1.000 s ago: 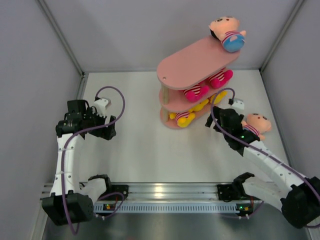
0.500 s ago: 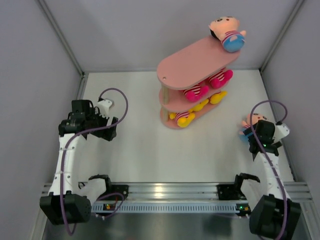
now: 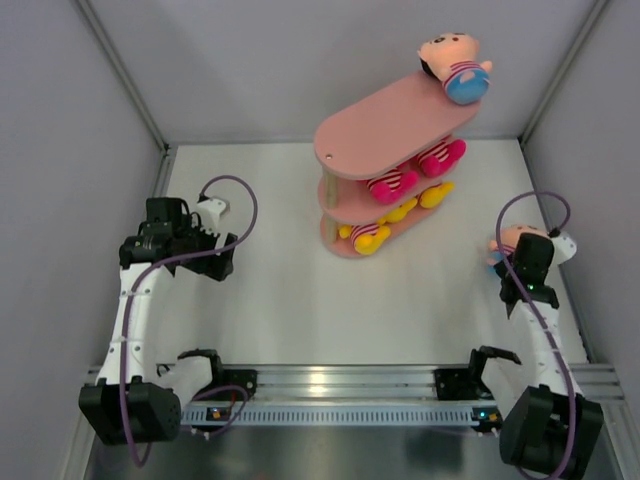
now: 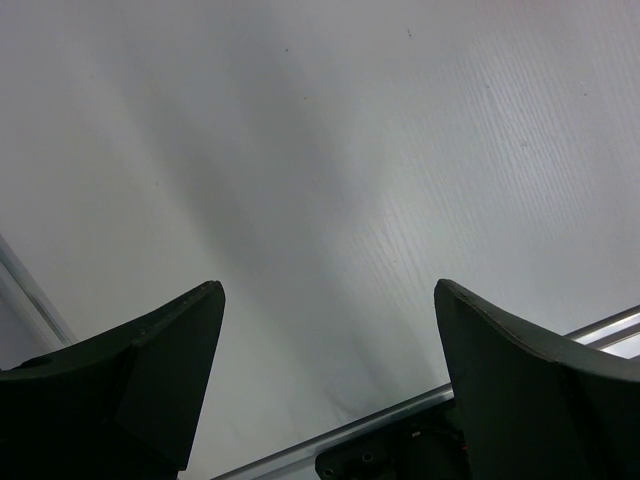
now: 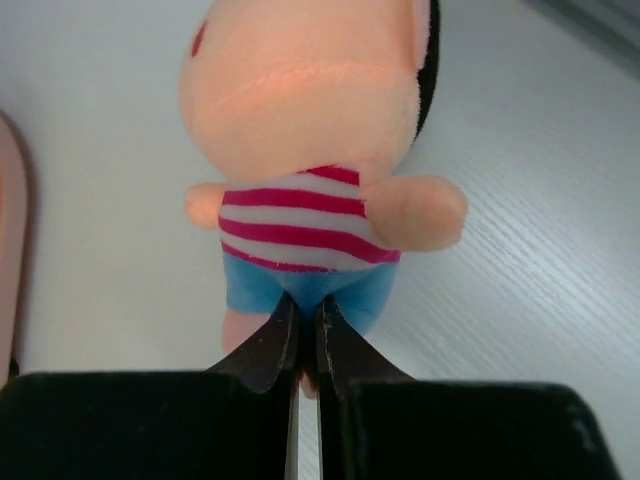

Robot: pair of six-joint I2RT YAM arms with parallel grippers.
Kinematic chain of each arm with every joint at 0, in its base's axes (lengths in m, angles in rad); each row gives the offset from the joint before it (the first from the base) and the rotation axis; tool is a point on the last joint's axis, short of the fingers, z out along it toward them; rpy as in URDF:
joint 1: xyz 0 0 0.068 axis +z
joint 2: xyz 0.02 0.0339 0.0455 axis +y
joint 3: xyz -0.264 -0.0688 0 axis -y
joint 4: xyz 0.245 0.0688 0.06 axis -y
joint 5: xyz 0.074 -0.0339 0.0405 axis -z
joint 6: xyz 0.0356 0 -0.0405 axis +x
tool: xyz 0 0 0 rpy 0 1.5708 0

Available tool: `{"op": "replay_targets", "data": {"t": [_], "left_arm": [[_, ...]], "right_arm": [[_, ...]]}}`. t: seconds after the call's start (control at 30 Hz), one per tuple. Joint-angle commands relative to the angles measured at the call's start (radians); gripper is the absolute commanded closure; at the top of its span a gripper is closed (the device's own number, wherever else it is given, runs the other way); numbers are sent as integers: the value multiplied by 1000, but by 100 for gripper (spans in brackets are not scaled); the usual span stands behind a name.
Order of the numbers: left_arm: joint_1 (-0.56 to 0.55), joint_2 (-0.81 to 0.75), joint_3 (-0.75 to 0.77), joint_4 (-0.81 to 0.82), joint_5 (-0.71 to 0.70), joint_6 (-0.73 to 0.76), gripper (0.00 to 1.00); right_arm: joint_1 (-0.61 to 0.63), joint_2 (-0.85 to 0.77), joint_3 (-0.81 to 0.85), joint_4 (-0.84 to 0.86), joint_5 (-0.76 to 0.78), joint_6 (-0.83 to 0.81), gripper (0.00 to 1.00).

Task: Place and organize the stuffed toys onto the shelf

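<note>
The pink three-tier shelf (image 3: 385, 128) stands at the back centre. One peach-headed stuffed toy (image 3: 455, 68) lies on the far end of its top board. Hot pink toys (image 3: 412, 170) sit on the middle tier and yellow ones (image 3: 385, 225) on the bottom tier. Another peach-headed toy (image 3: 508, 241) in a striped shirt lies on the table at the right. My right gripper (image 5: 305, 300) is shut on this toy (image 5: 300, 215), pinching its blue bottom. My left gripper (image 4: 325, 290) hangs open over bare table at the left (image 3: 212, 258).
Grey walls close in the table on the left, back and right. The right wall runs just beyond the held toy. An edge of the shelf (image 5: 8, 250) shows at the left of the right wrist view. A metal rail (image 3: 330, 385) carries both arm bases at the front.
My right arm swung away from the shelf to the toy at the right, and its jaws closed on the toy's blue bottom. The left arm barely shifted.
</note>
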Motion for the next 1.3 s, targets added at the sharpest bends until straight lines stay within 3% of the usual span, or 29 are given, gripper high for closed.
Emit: {"op": "replay_targets", "data": {"t": [0.0, 0.23, 0.47, 0.57, 0.63, 0.7, 0.83, 1.1, 1.27], "left_arm": [[-4, 8, 49, 1, 11, -10, 8], [-4, 20, 58, 4, 14, -5, 8], [-4, 32, 69, 4, 26, -11, 8], [-4, 32, 68, 4, 31, -17, 8], [-6, 31, 63, 4, 32, -22, 8], [-4, 31, 63, 4, 32, -27, 8], [-4, 25, 51, 4, 20, -25, 8], [-4, 29, 46, 4, 4, -13, 8], [-4, 31, 48, 5, 4, -14, 8]], "right_arm": [[-9, -89, 196, -5, -18, -155, 100], [-3, -1, 781, -136, -404, -425, 100], [45, 212, 1276, -235, -783, -488, 100], [172, 358, 1498, -391, -784, -588, 100], [339, 486, 1656, -485, -729, -675, 100], [384, 559, 1721, -536, -758, -659, 100], [401, 656, 1718, -473, -805, -555, 100], [415, 705, 1632, -403, -819, -459, 100], [415, 722, 1618, -447, -818, -451, 100]]}}
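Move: My right hand still pinches the boy doll by its blue shorts, just clear of the table. The free part of the top shelf lies about 19 cm ahead, 29 cm to the left and 35 cm above; the other boy doll sits there, roughly 23 cm ahead, 20 cm left and as high. A striped pink toy on the middle shelf is some 17 cm ahead, 21 cm left, 13 cm up. From my left hand the free spot is about 20 cm ahead, 34 cm right, 25 cm up. I whip my right hand up some 50 cm with the doll still pinched, tilting the fingers upward and turning them counter-clockwise about 75 degrees as I swing left. Then I go forward and down about 16 cm, easing part of the tilt back, and stop with the doll over the top shelf's free part, fingers kept shut. ##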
